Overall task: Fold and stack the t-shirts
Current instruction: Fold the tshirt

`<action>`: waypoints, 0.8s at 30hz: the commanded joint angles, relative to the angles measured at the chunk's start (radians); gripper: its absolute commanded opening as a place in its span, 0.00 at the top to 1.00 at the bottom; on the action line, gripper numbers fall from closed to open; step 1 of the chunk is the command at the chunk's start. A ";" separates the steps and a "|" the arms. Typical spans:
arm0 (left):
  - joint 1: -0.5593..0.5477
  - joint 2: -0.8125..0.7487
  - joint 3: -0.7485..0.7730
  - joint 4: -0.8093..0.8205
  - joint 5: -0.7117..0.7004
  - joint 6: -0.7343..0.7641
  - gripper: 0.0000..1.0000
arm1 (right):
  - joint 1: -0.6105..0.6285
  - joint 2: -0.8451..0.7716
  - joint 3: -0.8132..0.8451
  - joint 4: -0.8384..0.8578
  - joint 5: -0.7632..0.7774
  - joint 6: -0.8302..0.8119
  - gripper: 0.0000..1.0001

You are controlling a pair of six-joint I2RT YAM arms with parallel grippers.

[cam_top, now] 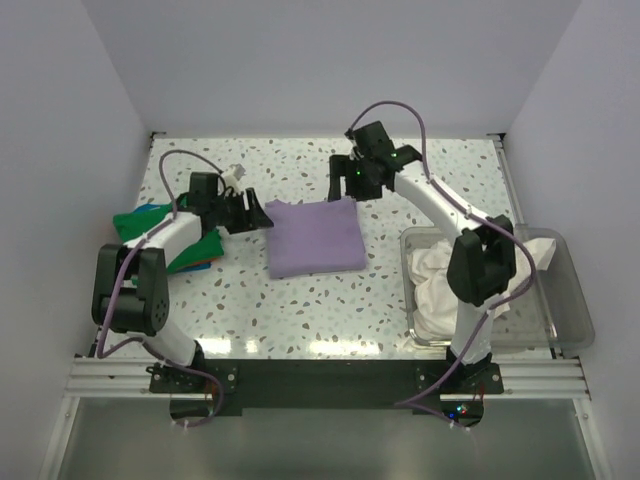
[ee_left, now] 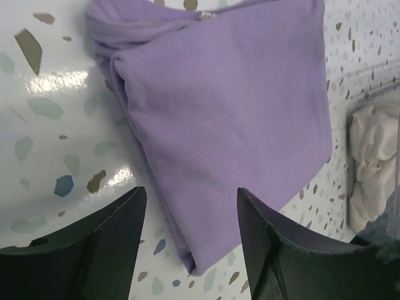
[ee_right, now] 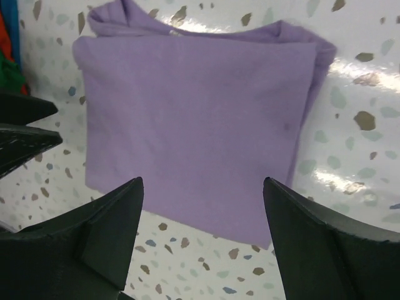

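Note:
A lavender purple t-shirt (cam_top: 313, 237) lies folded into a flat square on the speckled table. My left gripper (cam_top: 262, 213) stands open just off its left edge; in the left wrist view the shirt's corner (ee_left: 225, 106) lies below the empty gap between the fingers (ee_left: 190, 190). My right gripper (cam_top: 345, 185) hangs open over the shirt's far right corner, and its wrist view shows the whole square (ee_right: 194, 119) beneath its spread jaws (ee_right: 203, 181). A green t-shirt (cam_top: 135, 222) lies under the left arm. A cream white t-shirt (cam_top: 440, 280) is bunched up in the bin.
The clear plastic bin (cam_top: 570, 300) stands at the near right beside the right arm's base, and its white cloth (ee_left: 372, 162) shows at the edge of the left wrist view. Blue and orange edges (cam_top: 200, 262) peek from under the green shirt. White walls enclose the table.

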 commanded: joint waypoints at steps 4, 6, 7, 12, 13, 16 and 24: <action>0.003 -0.099 -0.161 0.269 0.094 -0.075 0.35 | 0.056 -0.081 -0.187 0.137 -0.170 0.067 0.20; 0.003 -0.107 -0.187 0.284 0.092 -0.084 0.35 | 0.074 -0.077 -0.204 0.127 -0.193 0.061 0.21; 0.003 -0.107 -0.194 0.289 0.091 -0.085 0.35 | 0.082 -0.074 -0.227 0.127 -0.198 0.063 0.21; 0.003 -0.121 -0.244 0.315 0.071 -0.098 0.35 | 0.116 -0.038 -0.261 0.140 -0.218 0.067 0.22; 0.003 -0.127 -0.255 0.322 0.060 -0.102 0.35 | 0.120 -0.029 -0.260 0.138 -0.217 0.069 0.22; 0.003 -0.141 -0.292 0.356 0.045 -0.110 0.37 | 0.128 0.025 -0.235 0.112 -0.204 0.070 0.22; 0.003 -0.133 -0.385 0.469 0.023 -0.162 0.33 | 0.136 0.178 -0.174 0.020 -0.071 0.040 0.23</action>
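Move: The folded purple t-shirt's middle lies about 6 cm back and 6 cm to the left of the right hand, some 13 cm below it. From the left hand the shirt's middle is roughly 12 cm to the right, 4 cm back and 6 cm down, its near left corner about 11 cm back and 2 cm right. The green t-shirt stack lies some 20 cm left of the left hand and 3 cm back. The open right fingertips come down onto the top of the folded purple t-shirt, nearer its near edge: the hand swings back about 9 cm and some 5 cm left, then drops steeply, 12 cm in all, the wrist tipping its fingers towards vertical. The left hand, fingers open, eases back and down towards the shirt's near left corner without closing. ##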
